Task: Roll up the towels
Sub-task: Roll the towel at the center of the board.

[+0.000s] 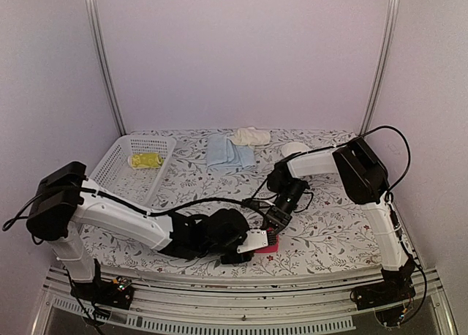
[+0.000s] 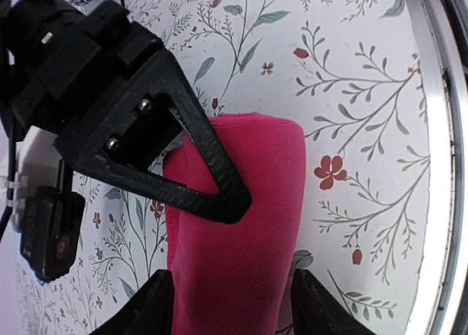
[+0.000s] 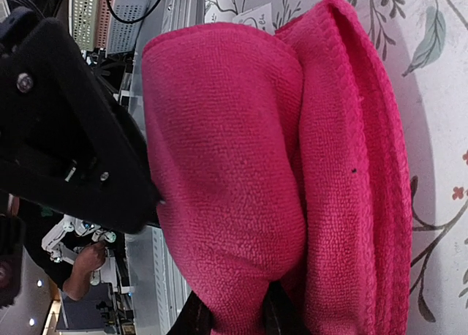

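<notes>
A hot pink towel [image 2: 241, 232] lies rolled on the floral cover near the table's front edge [image 1: 269, 241]. My left gripper [image 2: 234, 306] straddles the roll, open, one finger along each side without squeezing it. From above, my right gripper [image 3: 238, 306] is shut on a fold of the pink towel [image 3: 234, 174]; one of its black fingers [image 2: 208, 178] lies across the roll. In the top view both grippers meet at the towel, the left [image 1: 262, 240] and the right [image 1: 275, 224]. A light blue towel [image 1: 228, 152] and a cream towel [image 1: 251, 136] lie at the back. A yellow-green towel [image 1: 145, 160] sits in the basket.
A white plastic basket [image 1: 117, 167] stands at the back left. A white bowl [image 1: 295, 148] lies at the back right. The metal front rail [image 2: 439, 167] runs close beside the pink roll. Cables trail from the right arm [image 1: 252, 202].
</notes>
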`<control>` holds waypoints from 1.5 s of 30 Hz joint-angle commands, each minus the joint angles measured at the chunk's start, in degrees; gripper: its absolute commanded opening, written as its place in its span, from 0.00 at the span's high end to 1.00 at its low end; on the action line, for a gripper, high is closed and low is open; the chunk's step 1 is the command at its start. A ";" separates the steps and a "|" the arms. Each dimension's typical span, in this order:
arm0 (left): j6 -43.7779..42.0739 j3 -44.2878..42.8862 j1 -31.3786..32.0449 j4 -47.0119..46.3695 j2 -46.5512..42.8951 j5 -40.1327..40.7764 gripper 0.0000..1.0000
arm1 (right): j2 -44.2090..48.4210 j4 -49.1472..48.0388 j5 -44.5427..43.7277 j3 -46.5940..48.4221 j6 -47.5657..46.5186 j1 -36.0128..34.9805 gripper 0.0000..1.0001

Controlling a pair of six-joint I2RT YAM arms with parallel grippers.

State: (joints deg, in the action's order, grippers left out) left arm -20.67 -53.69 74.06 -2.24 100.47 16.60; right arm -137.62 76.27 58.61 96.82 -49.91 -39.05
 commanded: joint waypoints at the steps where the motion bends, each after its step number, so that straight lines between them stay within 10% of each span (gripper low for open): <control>1: -7.38 -3.29 0.90 3.53 5.13 6.33 0.43 | -4.04 -2.13 -10.89 -1.80 2.16 -0.88 0.91; 14: -3.26 -6.78 0.66 7.45 10.43 4.10 0.67 | 0.70 -1.13 -7.90 -2.83 -0.71 0.33 0.69; 27: 9.40 -3.12 -1.30 8.16 10.63 -6.11 0.77 | 24.12 -7.52 -4.98 -11.99 -4.48 16.88 0.59; 45: 26.22 -6.57 -17.14 7.32 16.60 -46.46 0.77 | 43.71 -37.43 -23.03 -35.46 1.09 8.67 0.49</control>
State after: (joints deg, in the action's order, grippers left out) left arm -0.60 -61.87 59.68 -2.63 111.31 -15.70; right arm -96.64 45.17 42.02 65.78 -47.62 -24.64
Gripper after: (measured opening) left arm 0.242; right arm 0.510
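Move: The left hand hovers open over the left part of the pink towel roll: the roll's middle is about 3 cm ahead of it, 4 cm to its right and 4 cm down. The right hand is already pinching the roll, with the roll's middle about 2 cm back, 3 cm to its left and level. The white bowl lies some 33 cm ahead and 9 cm right of the right hand, and the blue towel roughly 38 cm ahead and 4 cm left of the left hand. The left fingers come down about 3 cm astride the pink roll and close, pinching it before the right hand lets go. The right fingers then open, and that hand pulls off to the right, up and forward, some 15 cm in all, tilting about 45 degrees. Keeping its pinch, the left hand then tips its fingers steeper and eases 2 cm forward. ##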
